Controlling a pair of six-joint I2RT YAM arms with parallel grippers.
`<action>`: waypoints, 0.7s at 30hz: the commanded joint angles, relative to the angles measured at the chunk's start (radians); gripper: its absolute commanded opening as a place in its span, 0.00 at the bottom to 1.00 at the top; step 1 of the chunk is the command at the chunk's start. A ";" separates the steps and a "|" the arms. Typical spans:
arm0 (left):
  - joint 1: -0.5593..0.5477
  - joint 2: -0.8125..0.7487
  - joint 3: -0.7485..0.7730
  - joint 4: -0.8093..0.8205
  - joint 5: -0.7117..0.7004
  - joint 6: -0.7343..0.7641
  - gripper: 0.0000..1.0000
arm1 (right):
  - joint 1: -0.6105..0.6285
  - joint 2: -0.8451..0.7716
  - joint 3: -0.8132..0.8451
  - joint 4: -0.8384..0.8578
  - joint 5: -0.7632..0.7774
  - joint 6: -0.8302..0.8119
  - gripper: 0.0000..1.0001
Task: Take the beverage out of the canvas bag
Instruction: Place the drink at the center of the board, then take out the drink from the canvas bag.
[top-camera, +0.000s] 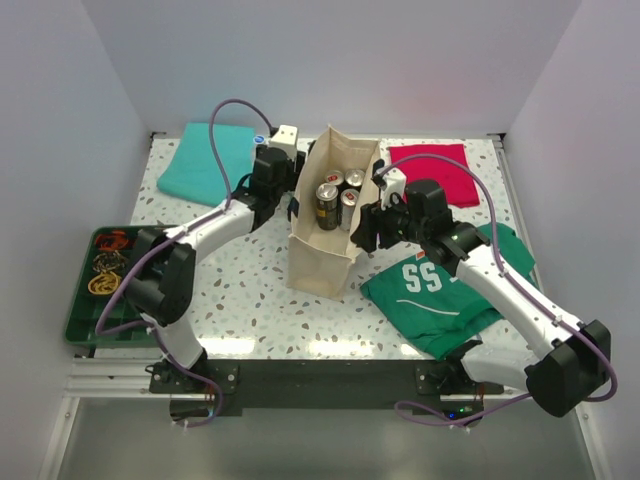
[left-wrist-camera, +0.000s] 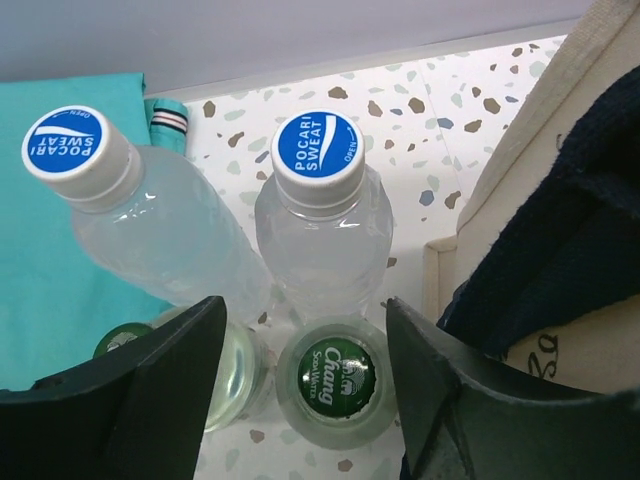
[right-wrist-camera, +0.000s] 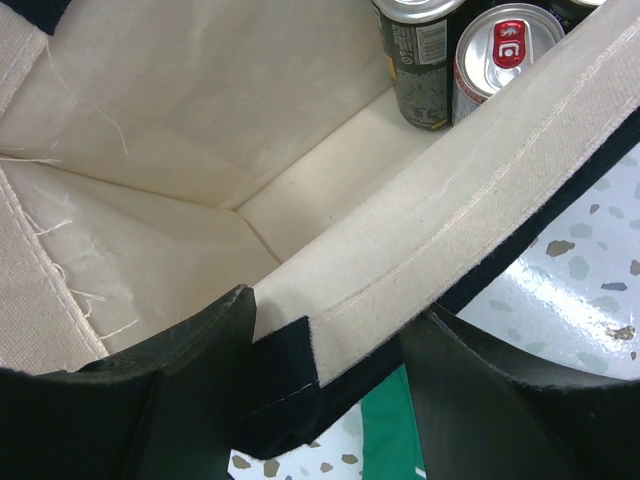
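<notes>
The beige canvas bag (top-camera: 322, 245) stands upright mid-table with several beverage cans (top-camera: 328, 205) inside. The right wrist view shows a dark can (right-wrist-camera: 420, 50) and a red-topped can (right-wrist-camera: 505, 45) at the bag's far end. My right gripper (top-camera: 366, 228) (right-wrist-camera: 330, 320) is open and straddles the bag's right rim (right-wrist-camera: 450, 240) at the navy strap, one finger inside and one outside. My left gripper (top-camera: 270, 178) (left-wrist-camera: 305, 310) is open left of the bag. It sits around a green-capped Chang bottle (left-wrist-camera: 337, 375) on the table, with a gap on each side.
Two Pocari Sweat bottles (left-wrist-camera: 320, 190) (left-wrist-camera: 110, 190) and a second green-capped bottle (left-wrist-camera: 225, 370) stand beside the Chang bottle. A teal cloth (top-camera: 205, 160) lies back left, a red cloth (top-camera: 435, 170) back right, a green jersey (top-camera: 450, 290) right. A green tray (top-camera: 100, 290) sits at the left edge.
</notes>
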 joint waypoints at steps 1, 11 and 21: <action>0.006 -0.103 0.052 -0.026 -0.030 -0.010 0.78 | 0.004 -0.009 0.035 -0.003 0.003 -0.012 0.62; 0.005 -0.327 0.145 -0.167 0.247 0.022 0.98 | 0.004 -0.049 0.012 0.036 0.034 0.028 0.61; -0.084 -0.189 0.459 -0.570 0.589 0.154 1.00 | 0.004 -0.118 -0.022 0.054 0.083 0.018 0.61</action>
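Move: The black can in the bag lies about 10 cm right of the left hand, 5 cm back and some 10 cm lower, with the silver can 5 cm farther right and level with it. The just-placed green-capped bottle stands between the left fingers, its middle about 7 cm below, and a blue-capped bottle stands 7 cm beyond. From the right hand, the black can is about 6 cm ahead, 8 cm left and 13 cm down. Up first and fast, some 22 cm, the left hand lifts clear of the green-capped bottle while drawing back about 8 cm, then swings roughly 5 cm right beside and above the bag's left rim. Its already parted fingers spread fully as the wrist turns nearly 30 degrees clockwise and tips up a little. The right hand rises about 2 cm at the bag's right rim, its opening unchanged. ##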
